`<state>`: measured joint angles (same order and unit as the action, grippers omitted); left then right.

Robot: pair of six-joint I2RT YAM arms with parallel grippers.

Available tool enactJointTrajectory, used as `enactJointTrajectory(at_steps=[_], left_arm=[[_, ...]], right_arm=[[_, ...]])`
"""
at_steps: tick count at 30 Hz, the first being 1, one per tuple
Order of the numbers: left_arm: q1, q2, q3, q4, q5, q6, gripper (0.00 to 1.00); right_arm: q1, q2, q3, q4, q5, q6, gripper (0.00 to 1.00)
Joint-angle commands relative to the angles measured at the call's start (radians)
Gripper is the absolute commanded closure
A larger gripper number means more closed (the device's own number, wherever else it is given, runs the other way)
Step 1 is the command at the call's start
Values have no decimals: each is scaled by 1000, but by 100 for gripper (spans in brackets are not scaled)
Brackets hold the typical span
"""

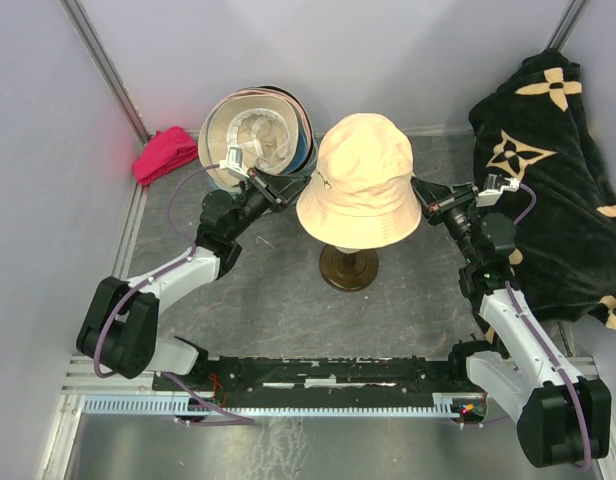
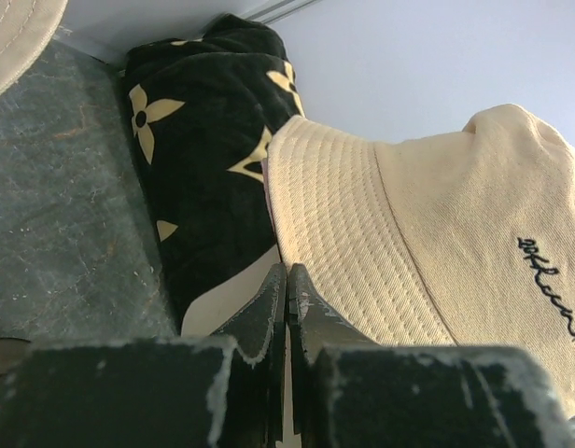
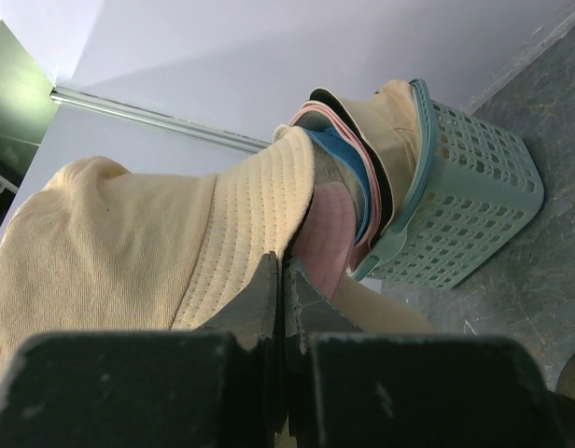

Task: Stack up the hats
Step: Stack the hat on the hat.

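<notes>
A cream hat (image 1: pixel 363 170) sits on top of a dark wooden stand (image 1: pixel 348 268) in the middle of the table. My left gripper (image 1: pixel 288 190) is at the left edge of its brim. In the left wrist view its jaws (image 2: pixel 287 273) are pressed together on the edge of the cream hat (image 2: pixel 437 205). My right gripper (image 1: pixel 418 188) is shut on the opposite brim edge. The right wrist view shows the right gripper (image 3: pixel 286 261) with the cream hat (image 3: pixel 110 243) to its left and a pink underside (image 3: pixel 325 233) to its right. Several more hats (image 1: pixel 256 135) are nested in an upright teal basket (image 3: pixel 465 196).
A large black cloth with beige flower marks (image 1: pixel 558 170) is heaped at the right, close behind my right arm. A small magenta cloth (image 1: pixel 166 153) lies at the far left by the wall. Grey walls close in the back and both sides.
</notes>
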<state>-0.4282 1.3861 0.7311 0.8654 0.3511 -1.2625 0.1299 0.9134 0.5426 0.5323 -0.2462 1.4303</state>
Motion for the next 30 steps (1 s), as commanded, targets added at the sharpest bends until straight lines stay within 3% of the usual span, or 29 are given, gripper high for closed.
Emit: enactJointTrajectory(at_steps=[1,17,19,26,30], left_arm=[[-1,-3,-51,-102,-36,85,97],[-17,-22,-72,-97,-54,81,97],[-16,-26,-65,-97,-54,79,93],[-16,-65,-49,-130,-75,88,70],[-15,-90,-50,-163,-96,97,67]], right_arm=[[-18,14,-49,-84,6,-72,98],[-17,7,-39,-96,-6,-82,98],[-18,8,-21,-99,-12,-85,98],[-19,1,17,-109,-19,-86,66],[-18,-3,28,-118,-18,-89,58]])
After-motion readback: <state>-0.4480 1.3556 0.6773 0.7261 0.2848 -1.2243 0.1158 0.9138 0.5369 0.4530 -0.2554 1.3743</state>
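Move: At the left side of the brim, the left hand has the cream hat's middle some 12 cm to its right, level front to back and about 4 cm above; the pink hat beneath lies likewise, only 2 cm above. From that hand the hat basket stands roughly 15 cm ahead, 12 cm left and 18 cm below. The right hand, at the opposite brim, has both hats about 12 cm to its left, at similar heights. Holding almost still at first, both hands keep the cream hat's brim pinched from its two sides over the pink hat. Then both grippers open about a third of the way and sink away below the brim, the left by some 4.5 cm and the right by about 2.5 cm, fingers tipping slightly downward; the left fingers come free of the cloth. ##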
